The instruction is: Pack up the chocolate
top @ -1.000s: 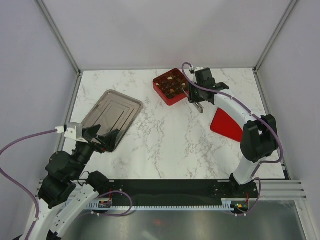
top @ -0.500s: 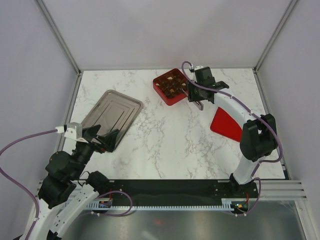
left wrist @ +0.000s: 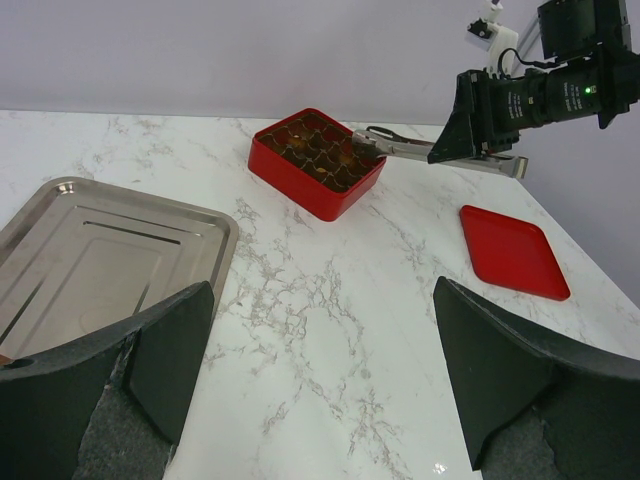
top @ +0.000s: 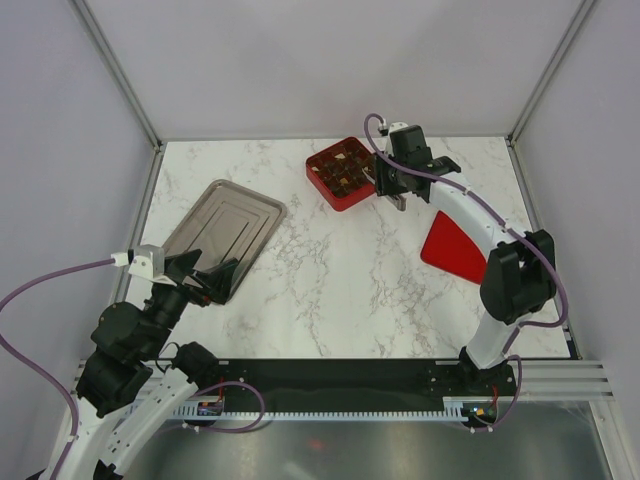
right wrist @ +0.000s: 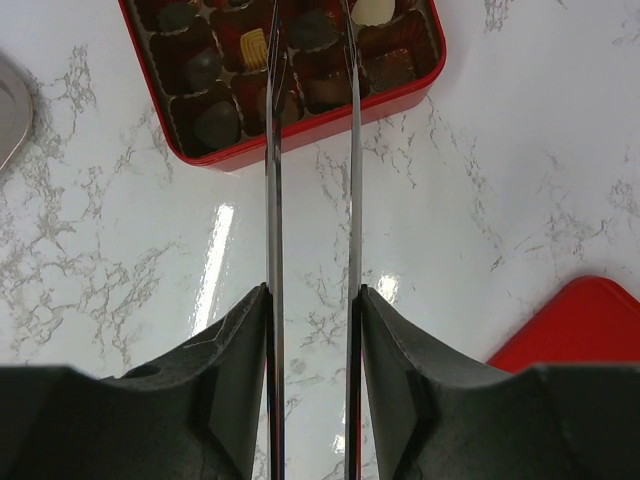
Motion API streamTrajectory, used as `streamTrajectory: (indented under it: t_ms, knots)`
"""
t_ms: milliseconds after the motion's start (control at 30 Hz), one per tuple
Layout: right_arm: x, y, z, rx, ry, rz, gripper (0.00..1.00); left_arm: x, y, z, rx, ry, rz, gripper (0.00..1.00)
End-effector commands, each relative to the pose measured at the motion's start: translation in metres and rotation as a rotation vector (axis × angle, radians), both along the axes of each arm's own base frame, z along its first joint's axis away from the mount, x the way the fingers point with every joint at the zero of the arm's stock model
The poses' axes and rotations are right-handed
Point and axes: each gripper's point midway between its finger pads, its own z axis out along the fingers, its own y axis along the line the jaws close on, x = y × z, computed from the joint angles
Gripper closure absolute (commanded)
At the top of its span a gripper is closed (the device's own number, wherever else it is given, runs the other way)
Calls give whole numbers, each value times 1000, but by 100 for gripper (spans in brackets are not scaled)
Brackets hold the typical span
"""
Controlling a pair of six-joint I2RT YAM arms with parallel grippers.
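Note:
The chocolate point(right wrist: 216, 125) lies in the gridded cells of a red square box point(right wrist: 310, 128), mostly dark pieces, with a cream one point(right wrist: 375, 10) at the far side. The same box point(top: 342, 172) stands at the back of the table. My right gripper point(right wrist: 312, 295) is shut on metal tongs point(right wrist: 274, 150), whose two arms reach out over the box. A dark piece point(right wrist: 312, 30) sits between the arms; the tips run off the top of the frame, so I cannot tell if they touch it. My left gripper point(left wrist: 325, 370) hangs open over bare marble, holding nothing.
A steel tray point(top: 222, 225) lies at the left, just beyond the left gripper point(top: 200, 280). A red lid point(top: 455, 250) lies flat on the right, under the right arm. Frame posts and white walls bound the marble table point(top: 330, 290).
The right gripper has shifted a little farther back and left, carrying the tongs further over the box. The left arm has not moved.

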Motion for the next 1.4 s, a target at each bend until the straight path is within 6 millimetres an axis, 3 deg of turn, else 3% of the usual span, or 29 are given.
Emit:
streamTrajectory:
  t_ms: [0, 133, 333, 433, 467, 533, 567, 633, 733, 967, 1000, 1367]
  knots:
    - [0, 15, 52, 72, -111, 27, 53, 3, -1, 5, 17, -30, 1, 0]
    - [-6, 54, 61, 126, -161, 102, 53, 2, -1, 6, 14, -35, -5, 0]
    - [-28, 144, 58, 179, -247, 264, 53, 1, -3, 6, 12, -36, -13, 0]
    - [-44, 198, 54, 209, -300, 397, 52, 0, -1, 7, 10, -42, -11, 0]
    - [-61, 222, 52, 208, -314, 463, 52, 0, -1, 7, 10, -42, -11, 0]
    - [-67, 252, 45, 201, -325, 522, 51, 1, -2, 7, 12, -41, -10, 0]
    - [-81, 272, 41, 206, -318, 587, 51, 1, -2, 7, 13, -40, -10, 0]
    - [-85, 292, 31, 197, -303, 613, 51, 1, -1, 7, 13, -42, -8, 0]
    - [-108, 326, 23, 220, -287, 670, 51, 1, -1, 8, 12, -44, -6, 0]
    - [-150, 379, -6, 240, -252, 748, 51, -1, -2, 9, 9, -51, -15, 0]
    - [-153, 384, -16, 231, -242, 748, 51, -1, -1, 10, 8, -54, -15, 0]
    - [-161, 418, -32, 305, -205, 678, 49, -4, 0, 11, -1, -65, -18, 0]
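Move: The right hand holds the tongs. The last chocolate, in the near-left part of the tray, lies about 52 cm to its left, 14 cm back and 15 cm lower. The tray's middle is some 43 cm left and 11 cm back. The red box it is leaving sits roughly 8 cm ahead and 9 cm left, its middle 13 cm down. From the left hand, the chocolate is about 12 cm ahead, 13 cm left and 29 cm below. Keeping its grip on the tongs, their tips still parted, the right hand sweeps about 40 cm left and 17 cm back, away from the red box towards the last chocolate on the tray. It rises slightly at first, then sinks past its starting height and slows over the tray, turning some 40 degrees counter-clockwise on the way. Contact with the chocolate can't be made out. ##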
